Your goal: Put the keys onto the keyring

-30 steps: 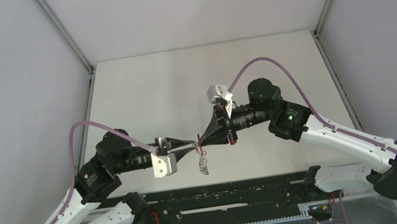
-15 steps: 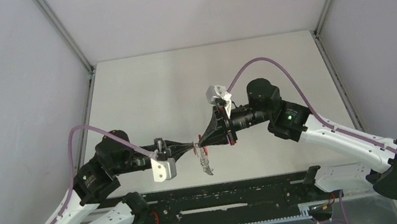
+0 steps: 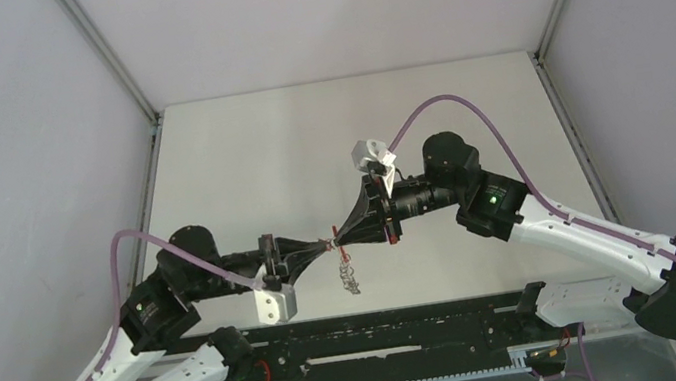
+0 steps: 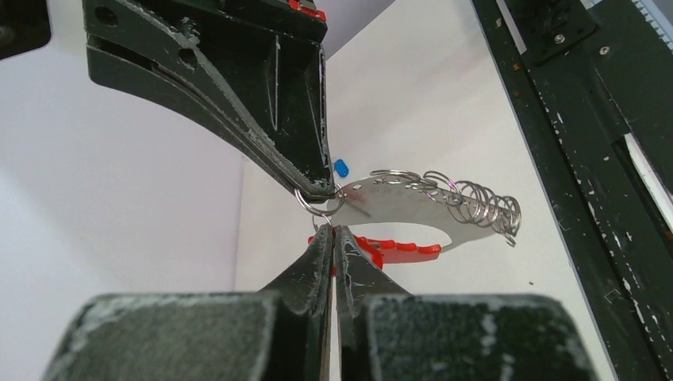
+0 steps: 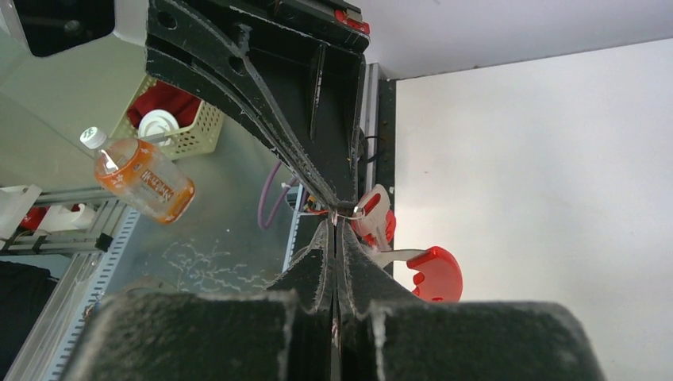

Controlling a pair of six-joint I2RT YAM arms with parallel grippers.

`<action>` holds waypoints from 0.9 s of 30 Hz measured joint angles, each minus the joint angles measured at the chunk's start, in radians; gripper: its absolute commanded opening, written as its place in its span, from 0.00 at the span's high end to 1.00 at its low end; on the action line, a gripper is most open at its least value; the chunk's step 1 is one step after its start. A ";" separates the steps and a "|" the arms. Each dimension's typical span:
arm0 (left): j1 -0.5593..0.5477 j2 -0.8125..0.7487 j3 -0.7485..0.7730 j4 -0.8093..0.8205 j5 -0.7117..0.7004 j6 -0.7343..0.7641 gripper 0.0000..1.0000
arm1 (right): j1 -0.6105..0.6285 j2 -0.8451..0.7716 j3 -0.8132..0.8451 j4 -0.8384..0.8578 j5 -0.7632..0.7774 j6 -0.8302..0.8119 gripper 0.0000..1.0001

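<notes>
The keyring (image 3: 350, 276) hangs in the air between my two grippers, over the near middle of the table. In the left wrist view it is a silver crescent with a red curved band (image 4: 397, 248) and a coil of silver rings (image 4: 476, 202). My left gripper (image 4: 334, 230) is shut, pinching a thin wire loop at the red band's end. My right gripper (image 5: 334, 228) is shut on a small silver ring (image 4: 321, 205) of the keyring, tip to tip with the left (image 3: 327, 245). A blue tag (image 4: 341, 167) of one of the keys shows just beyond. I can make out a red-tagged key.
A black rail (image 3: 385, 330) runs along the table's near edge between the arm bases. Grey walls close in the white table (image 3: 307, 145) on three sides. Off the table, the right wrist view shows an orange bottle (image 5: 143, 181) and a pale basket (image 5: 178, 127).
My left gripper has closed from slightly open onto the keyring's end. The left arm has shifted a little left and its wrist has turned. The right arm has stayed still.
</notes>
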 measured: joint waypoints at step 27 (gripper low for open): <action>-0.047 -0.006 -0.024 0.003 -0.037 -0.214 0.60 | -0.010 -0.041 -0.130 0.182 0.039 0.047 1.00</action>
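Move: The small metal ring at the keyring's end sits between the two sets of fingertips, about 1 cm to the left hand's right and 1 cm to the right hand's left, level with both. From the left hand, the ring-edged grey plate hangs roughly 4 cm back, 2 cm right and 3 cm lower; the keyring's red rim lies straight to the side, 2 cm right and some 2 cm below. The left fingertips, shut on the small ring at first, ease down and back about 1.5 cm, then spread to nearly half open and let go of it as the wrist rolls some 15 degrees, its forward side dipping. The right hand keeps its pinch, rising slightly before sinking about 1.5 cm and edging forward. ##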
